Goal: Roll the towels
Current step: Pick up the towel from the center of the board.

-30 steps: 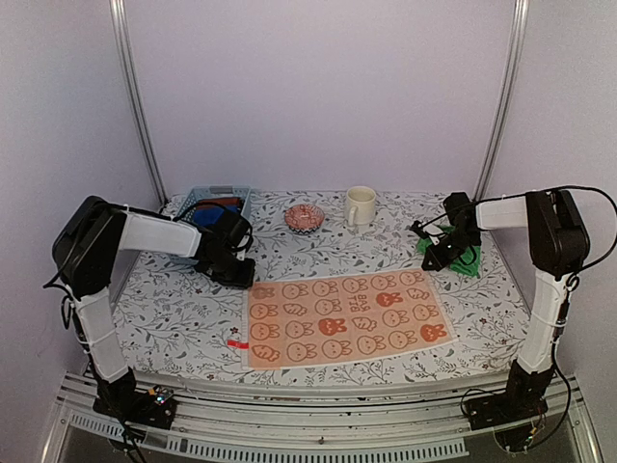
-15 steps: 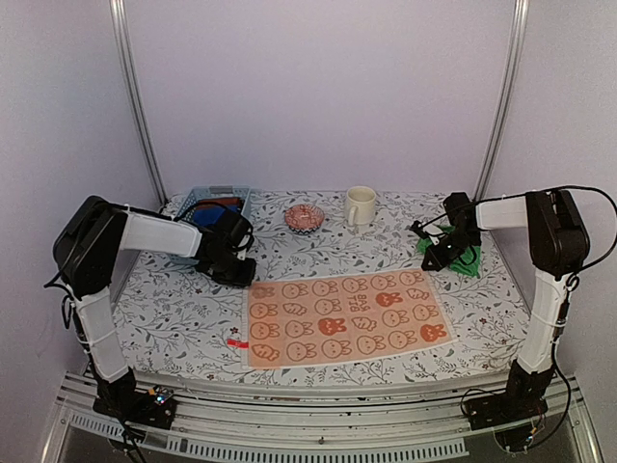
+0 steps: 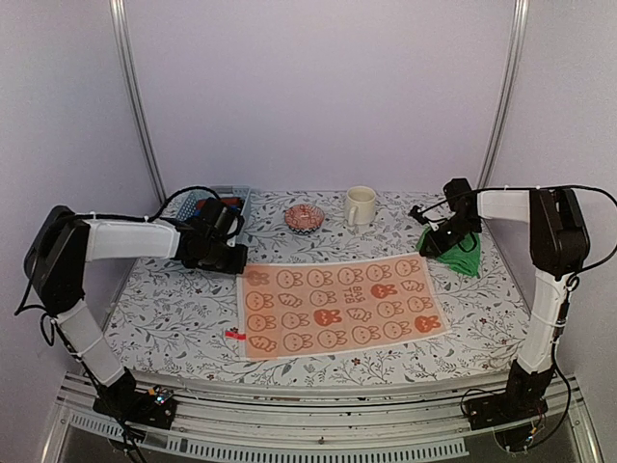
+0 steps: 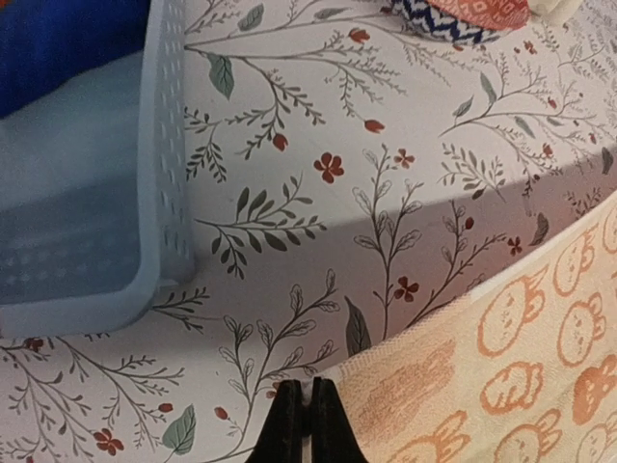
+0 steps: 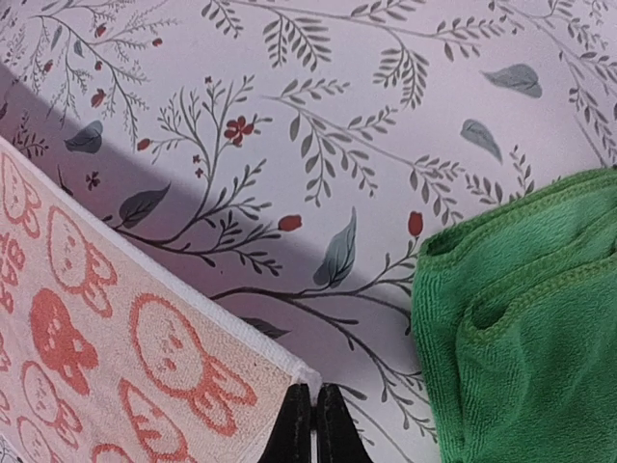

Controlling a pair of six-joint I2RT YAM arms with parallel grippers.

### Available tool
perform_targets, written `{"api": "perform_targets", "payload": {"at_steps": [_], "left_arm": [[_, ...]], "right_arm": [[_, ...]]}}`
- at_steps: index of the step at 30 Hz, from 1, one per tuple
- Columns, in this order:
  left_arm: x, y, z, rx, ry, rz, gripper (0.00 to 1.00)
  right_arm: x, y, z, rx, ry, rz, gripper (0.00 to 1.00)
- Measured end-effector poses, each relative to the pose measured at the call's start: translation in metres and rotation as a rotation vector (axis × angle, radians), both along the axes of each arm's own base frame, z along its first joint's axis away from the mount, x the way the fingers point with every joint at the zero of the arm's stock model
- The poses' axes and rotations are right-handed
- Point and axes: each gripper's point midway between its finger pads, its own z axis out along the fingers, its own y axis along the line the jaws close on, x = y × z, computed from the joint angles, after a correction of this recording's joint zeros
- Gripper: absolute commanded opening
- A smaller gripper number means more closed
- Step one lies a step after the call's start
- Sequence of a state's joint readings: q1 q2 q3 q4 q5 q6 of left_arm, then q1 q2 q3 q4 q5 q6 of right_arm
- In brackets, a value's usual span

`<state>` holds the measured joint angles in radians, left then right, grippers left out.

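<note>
An orange towel (image 3: 333, 303) with darker orange rabbit prints lies spread across the middle of the table, its far edge lifted. My left gripper (image 3: 237, 267) is shut on its far left corner (image 4: 333, 381); the black fingertips (image 4: 294, 424) pinch the pale edging. My right gripper (image 3: 427, 249) is shut on the far right corner (image 5: 294, 371), also at the white edging. A crumpled green towel (image 3: 461, 256) lies just right of the right gripper and fills the right side of the right wrist view (image 5: 521, 309).
A pale blue basket (image 3: 198, 204) holding a blue cloth roll (image 4: 58, 39) stands at the back left, close behind the left gripper. A patterned bowl (image 3: 304, 218) and a cream mug (image 3: 360, 205) stand at the back centre. A small red tag (image 3: 234, 334) lies left of the orange towel.
Both grippers moved away from me with the towel's far corners, lifting its far edge and dragging the cloth back. The left arm swung further out.
</note>
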<state>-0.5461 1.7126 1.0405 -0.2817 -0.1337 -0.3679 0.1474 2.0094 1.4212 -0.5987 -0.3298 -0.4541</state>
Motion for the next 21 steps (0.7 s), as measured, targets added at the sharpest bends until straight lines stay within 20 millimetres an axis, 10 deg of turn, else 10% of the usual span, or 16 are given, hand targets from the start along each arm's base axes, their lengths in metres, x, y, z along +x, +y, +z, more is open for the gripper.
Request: {"api": "perform_targets", "payload": {"at_steps": [21], "left_arm": [[0.005,0.004,0.046,0.002,-0.141,-0.033,0.00]], "right_arm": [[0.019,0.002,0.053,0.032,-0.105,0.027,0.03]]}}
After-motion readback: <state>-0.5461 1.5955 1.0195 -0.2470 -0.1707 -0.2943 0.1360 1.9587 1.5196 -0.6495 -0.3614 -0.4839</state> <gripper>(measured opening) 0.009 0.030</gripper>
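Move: Pinched at its two far corners, the orange bunny towel spreads between the hands: its middle lies about 18 cm to the right of and 8 cm back from the left hand, and some 14 cm to the left of and 11 cm back from the right hand, slightly below both. The basket is about 13 cm ahead of the left hand and 6 cm left; the patterned bowl 15 cm ahead, 12 cm right. The green towel sits 6 cm right of the right hand and 2 cm ahead. Raising the towel's far edge by its corners, both hands go up together about 5 cm, quickly at first, then almost pausing before climbing again; the right also edges some 2 cm forward, towards the mug's side of the table. Both keep their shut pinch, the left fingertips tilting outward by under 10 degrees. ##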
